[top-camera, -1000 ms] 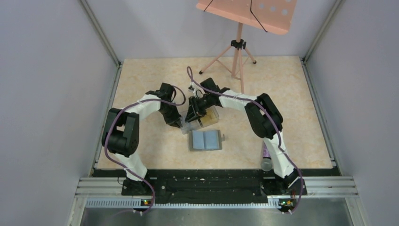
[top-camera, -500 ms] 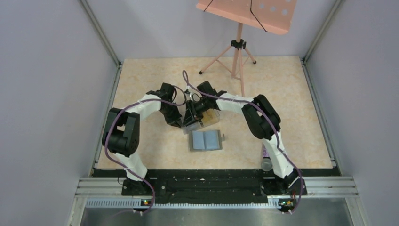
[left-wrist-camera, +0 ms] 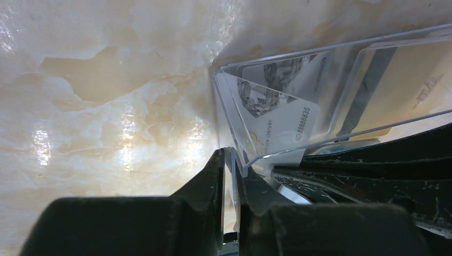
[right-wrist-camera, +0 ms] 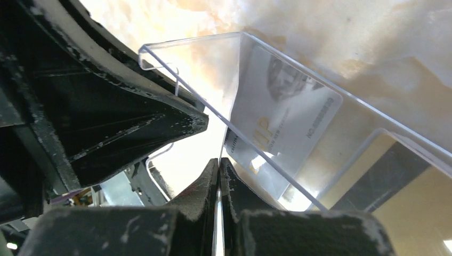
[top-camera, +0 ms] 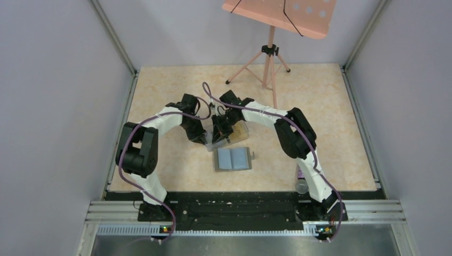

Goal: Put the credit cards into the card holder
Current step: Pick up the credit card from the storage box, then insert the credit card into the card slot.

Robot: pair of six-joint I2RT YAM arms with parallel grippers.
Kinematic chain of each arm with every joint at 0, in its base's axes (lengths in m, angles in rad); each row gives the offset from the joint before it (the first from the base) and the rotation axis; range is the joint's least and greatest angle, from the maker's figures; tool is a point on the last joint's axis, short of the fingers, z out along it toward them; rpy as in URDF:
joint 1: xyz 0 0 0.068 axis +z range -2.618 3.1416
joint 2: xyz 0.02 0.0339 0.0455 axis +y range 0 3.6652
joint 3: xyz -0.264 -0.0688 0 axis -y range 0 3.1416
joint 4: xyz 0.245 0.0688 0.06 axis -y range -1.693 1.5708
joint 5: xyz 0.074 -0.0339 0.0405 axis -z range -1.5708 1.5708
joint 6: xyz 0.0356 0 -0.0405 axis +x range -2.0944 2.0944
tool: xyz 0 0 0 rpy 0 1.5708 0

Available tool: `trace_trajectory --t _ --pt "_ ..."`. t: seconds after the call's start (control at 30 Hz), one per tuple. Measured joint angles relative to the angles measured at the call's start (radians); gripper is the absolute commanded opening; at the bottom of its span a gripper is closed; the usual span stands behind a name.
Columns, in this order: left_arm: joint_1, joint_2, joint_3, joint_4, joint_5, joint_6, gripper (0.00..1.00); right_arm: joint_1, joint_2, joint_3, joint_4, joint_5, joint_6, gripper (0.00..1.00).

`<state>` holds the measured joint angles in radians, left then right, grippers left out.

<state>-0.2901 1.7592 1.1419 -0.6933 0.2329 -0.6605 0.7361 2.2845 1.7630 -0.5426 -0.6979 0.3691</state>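
The card holder (top-camera: 233,158) lies open and flat, grey-blue pockets up, just in front of a clear plastic box (top-camera: 232,135). My left gripper (top-camera: 204,140) is shut on the box's near end wall (left-wrist-camera: 230,160). Inside the box stands a whitish credit card (left-wrist-camera: 277,120) with a yellow one (left-wrist-camera: 410,80) behind it. My right gripper (top-camera: 220,133) reaches down into the box. Its jaws (right-wrist-camera: 219,162) are shut on the thin edge of the whitish credit card (right-wrist-camera: 282,114), which shows through the clear wall (right-wrist-camera: 192,42). A yellow card (right-wrist-camera: 421,213) lies beyond it.
A pink music stand (top-camera: 281,13) on a tripod (top-camera: 265,66) stands at the back of the table. A purple cylindrical bottle (top-camera: 302,180) lies by the right arm's lower link. Grey walls close in both sides.
The right gripper sank a little further left into the clear box and its jaws closed on the whitish card. The left gripper kept its hold on the box wall.
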Motion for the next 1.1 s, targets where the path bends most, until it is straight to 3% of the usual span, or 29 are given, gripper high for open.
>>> trace_trajectory --t 0.33,0.47,0.57,0.9,1.1 --pt "0.092 -0.052 -0.066 0.032 0.014 -0.013 0.03 -0.002 -0.056 0.020 -0.015 0.058 -0.007 0.00" --pt "0.141 -0.089 -0.084 0.013 -0.011 0.005 0.33 -0.016 -0.144 -0.005 0.028 0.047 0.011 0.00" --pt "0.156 -0.121 -0.084 0.011 -0.030 0.015 0.39 -0.031 -0.224 -0.051 0.053 0.036 0.027 0.00" --pt "0.134 -0.346 -0.094 -0.021 -0.073 0.035 0.40 -0.093 -0.457 -0.367 0.155 -0.010 0.073 0.00" --pt "-0.046 -0.448 -0.192 0.025 -0.039 -0.029 0.39 -0.111 -0.626 -0.627 0.196 -0.021 0.089 0.00"
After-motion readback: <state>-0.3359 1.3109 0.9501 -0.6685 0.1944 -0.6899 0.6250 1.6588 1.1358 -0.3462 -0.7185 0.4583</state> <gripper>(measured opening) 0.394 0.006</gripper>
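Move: The right hand has a silver credit card pinched at the left end of the storage box; the open card holder lies about 8 cm back and 7 cm to its right, some 4 cm below. The box's middle is roughly 3 cm ahead and 5 cm to its right. For the left hand, shut on the box's left wall, the holder is about 7 cm back and 12 cm right, the box's middle some 4 cm ahead and 10 cm right. Keeping its pinch on the silver card, the right hand lifts it about 11 cm out of the storage box, then swings some 10 cm right and 7 cm back to above the card holder, sinking a little. The left hand drags the box left by its wall, opens and lets go, rises about 8 cm with some 15 degrees of tilt, then cuts back and right. ##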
